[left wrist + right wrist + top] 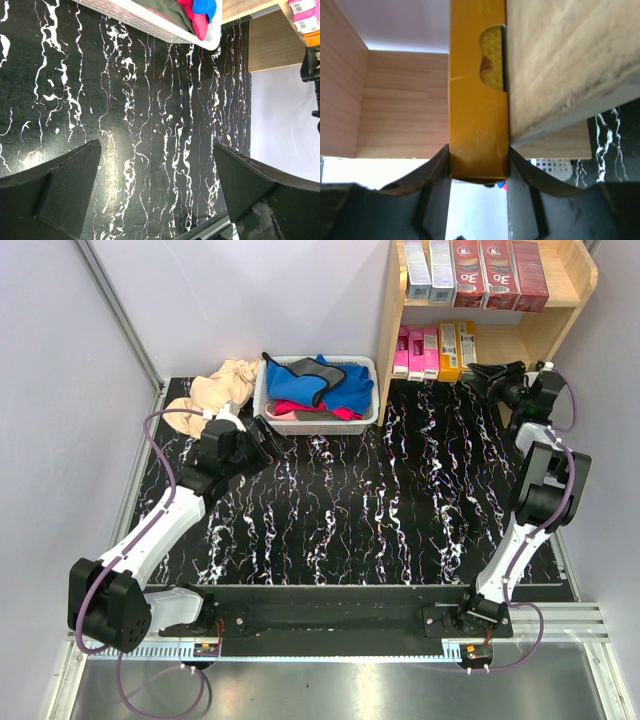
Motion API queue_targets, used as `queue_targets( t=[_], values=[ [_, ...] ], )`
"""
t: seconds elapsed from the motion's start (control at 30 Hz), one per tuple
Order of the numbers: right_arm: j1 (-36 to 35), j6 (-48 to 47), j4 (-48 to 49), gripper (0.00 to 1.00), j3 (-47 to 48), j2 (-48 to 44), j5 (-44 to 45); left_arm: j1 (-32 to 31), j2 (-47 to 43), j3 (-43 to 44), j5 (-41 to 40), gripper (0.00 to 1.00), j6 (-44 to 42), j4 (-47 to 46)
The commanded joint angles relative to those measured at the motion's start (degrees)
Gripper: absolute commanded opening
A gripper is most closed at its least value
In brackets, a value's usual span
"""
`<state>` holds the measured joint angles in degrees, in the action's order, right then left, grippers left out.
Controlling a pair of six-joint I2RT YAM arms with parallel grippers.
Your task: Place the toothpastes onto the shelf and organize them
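The light-wood shelf (570, 280) stands at the far right. Its top tier holds silver-grey toothpastes (430, 270) and dark red ones (498, 273). On the lower tier stand pink boxes (416, 350) and orange-yellow boxes (457, 348). My right gripper (480, 373) reaches into the lower tier. In the right wrist view it (479, 162) is opening around the near end of an orange-yellow toothpaste (477, 100) that lies against a wooden board (560, 65). Over the black table near the basket, my left gripper (270, 435) (157, 170) hangs open and holds nothing.
A white plastic basket (318, 418) of coloured cloths sits left of the shelf, with a beige cloth (225, 385) beside it. The left wrist view shows the basket's rim (150, 20), the shelf side (270, 40) and pink boxes (307, 15). Grey walls close in both sides.
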<state>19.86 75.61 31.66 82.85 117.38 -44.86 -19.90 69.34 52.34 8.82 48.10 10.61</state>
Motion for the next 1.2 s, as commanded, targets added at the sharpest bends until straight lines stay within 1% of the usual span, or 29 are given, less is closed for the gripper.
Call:
queue_targets(
  t=[0.0, 0.17, 0.27, 0.3, 0.33, 0.4, 0.43, 0.6, 0.83, 0.97, 1.07, 1.17],
  values=[
    [-1.9, -2.4, -6.7, 0.51, 2.2, 2.8, 0.7, 0.2, -1.8, 0.0, 1.1, 0.99, 0.0, -3.1],
    [-2.0, -2.5, -6.3, 0.57, 1.4, 2.6, 1.2, 0.2, -1.9, 0.0, 1.3, 0.99, -0.2, -2.8],
    [-2.0, -2.7, -4.3, 0.64, 0.4, 1.7, 0.8, 0.2, -1.9, 0.0, 1.4, 0.99, -0.3, -2.7],
    [-2.0, -2.9, -4.2, 0.69, 0.1, 1.2, 1.1, 0.1, -1.9, 0.0, 1.4, 0.99, -0.3, -2.8],
    [-2.0, -3.4, -4.3, 0.8, -0.1, 0.2, 1.4, 0.2, -1.8, 0.0, 1.6, 0.99, -0.3, -2.8],
    [-2.0, -4.1, -4.5, 0.91, -1.2, -1.0, 1.9, 0.2, -1.7, 0.1, 1.7, 0.99, -0.4, -2.8],
    [-2.0, -4.4, -4.5, 0.99, -1.5, -2.3, 2.4, 0.1, -1.7, 0.1, 1.9, 0.99, -0.4, -2.8],
    [-1.9, -5.5, -4.5, 1.0, -3.9, -5.6, 3.2, 0.2, -2.2, 0.3, 1.7, 0.99, -0.6, -2.4],
    [-1.8, -6.6, -3.5, 1.0, -8.8, -12.7, 3.2, 0.2, -2.4, 0.8, 1.5, 0.99, -1.4, -1.2],
    [-1.8, -7.8, -3.7, 1.0, -13.7, -17.7, 2.7, 0.2, -2.5, 0.8, 1.6, 0.99, -1.6, -1.0],
    [-1.9, -10.0, -5.3, 1.0, -17.2, -22.5, 2.5, 0.2, -2.5, 0.7, 1.8, 0.99, -1.9, -0.7],
    [-2.6, -14.7, -10.5, 1.0, -19.9, -28.3, 3.2, 0.1, -2.7, 0.8, 1.9, 0.99, -2.6, 0.2]
  ],
)
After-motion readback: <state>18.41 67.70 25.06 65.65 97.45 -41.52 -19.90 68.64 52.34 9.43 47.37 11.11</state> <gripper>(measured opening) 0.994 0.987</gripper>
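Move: The orange box I still pinch by its near end lies on the lower shelf. Its middle is about 7 cm ahead of my right hand, 1 cm to the left and roughly level. The other orange box is some 4 cm to the left of it, and the nearest pink box about 8 cm to the left of it. From my left hand, the pinched box lies about 27 cm ahead, 42 cm to the right and slightly higher. I let go of the orange box's near end with my right hand, spreading the fingers above and below it from half open to fully open while the hand sinks about 2 cm. Then I draw back some 7 cm, away from the shelf, climbing about 4 cm and drifting a little left as I go. ##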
